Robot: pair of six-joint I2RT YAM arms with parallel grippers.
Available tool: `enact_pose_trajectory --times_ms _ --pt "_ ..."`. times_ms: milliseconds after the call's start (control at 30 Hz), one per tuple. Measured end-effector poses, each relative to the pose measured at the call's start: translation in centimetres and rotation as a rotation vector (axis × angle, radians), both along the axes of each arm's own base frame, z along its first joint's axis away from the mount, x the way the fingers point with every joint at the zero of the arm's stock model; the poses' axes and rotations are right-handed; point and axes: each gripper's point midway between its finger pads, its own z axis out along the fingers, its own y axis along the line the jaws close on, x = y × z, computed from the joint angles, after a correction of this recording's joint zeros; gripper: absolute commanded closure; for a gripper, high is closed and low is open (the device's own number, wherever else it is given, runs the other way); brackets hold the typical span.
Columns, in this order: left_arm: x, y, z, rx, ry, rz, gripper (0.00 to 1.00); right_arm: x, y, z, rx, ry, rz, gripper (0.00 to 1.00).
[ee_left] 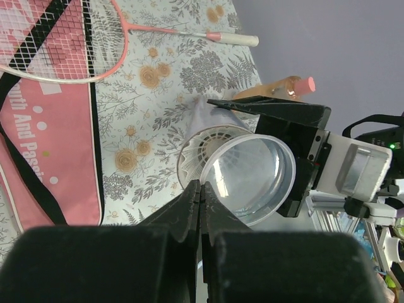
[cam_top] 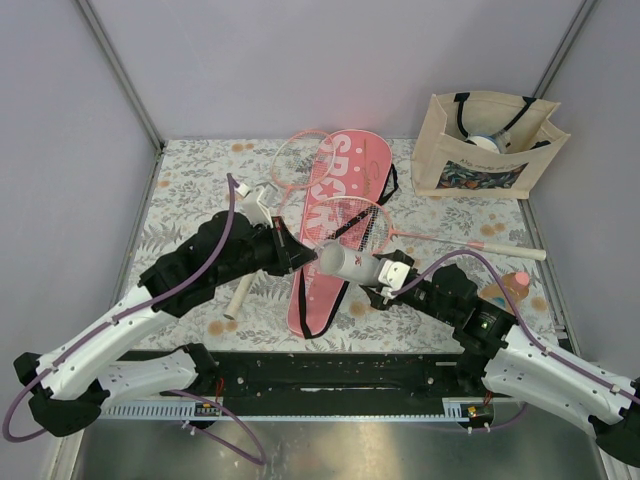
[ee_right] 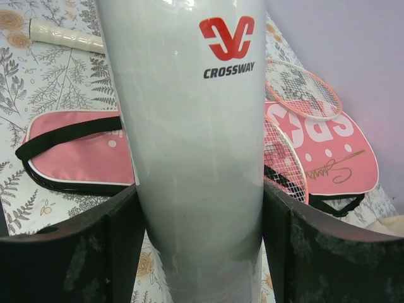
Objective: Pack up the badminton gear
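My right gripper (cam_top: 383,275) is shut on the white tube (cam_top: 348,263), lettered "CROSSWAY" in the right wrist view (ee_right: 196,126), and holds it above the table. My left gripper (cam_top: 305,258) is shut, its tips (ee_left: 202,184) pinching the rim of a clear round cap (ee_left: 252,170) at the tube's open end (ee_left: 201,148), where a shuttlecock shows. The pink "SPORT" cover (cam_top: 335,190) lies mid-table. One pink racket (cam_top: 345,225) lies across it, handle (cam_top: 512,250) to the right. The other racket's head (cam_top: 298,160) lies at the back.
A beige tote bag (cam_top: 485,145) stands at the back right. A small peach-coloured bottle (cam_top: 510,285) lies near the right arm. A white handle (cam_top: 238,296) sticks out under my left arm. Grey walls close in the table.
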Motion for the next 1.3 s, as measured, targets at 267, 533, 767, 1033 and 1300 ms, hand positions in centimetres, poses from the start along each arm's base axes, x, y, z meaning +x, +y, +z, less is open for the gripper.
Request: enact_pose_trajectory --times_ms 267,533,767,1033,1300 --pt "-0.1 -0.4 -1.8 0.016 0.052 -0.002 1.0 -0.5 0.1 0.6 0.024 -0.005 0.023 0.38" --pt "0.0 -0.7 -2.2 0.014 0.065 -0.004 1.0 -0.6 0.0 0.6 0.022 -0.006 0.024 0.38" --pt "0.2 -0.9 -2.3 0.017 0.064 -0.003 1.0 -0.7 0.3 0.2 0.01 0.002 0.044 0.37" --pt "0.4 -0.6 -3.0 0.052 0.062 0.002 1.0 -0.6 0.6 -0.1 0.002 0.009 0.046 0.37" --pt "0.7 -0.5 -5.0 0.164 0.1 -0.013 1.0 -0.7 0.4 -1.4 -0.043 0.035 0.046 0.37"
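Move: The left hand holds the clear lid at its rim, just off the mouth of the shuttlecock tube, whose middle lies about 4 cm to its right, level fore and aft, and some 4 cm below. From the right hand, which grips the tube's body, that mouth is roughly 8 cm left, 2 cm ahead and 5 cm higher. Some 28 cm below the left hand lie the pink bag's middle, 6 cm ahead and 8 cm right, and the near racket's head, 8 cm ahead and 10 cm right. The left hand, fingers still shut on the lid's rim, goes down about 5 cm in two steps with a near-pause between, its fingers tipping some 10 degrees further downward as it brings the lid onto the tube's open end. The right hand keeps its grip and holds the tube up almost in place with the mouth turned to the lid, lifting slightly, then sinking to about 1 cm below its starting height. ##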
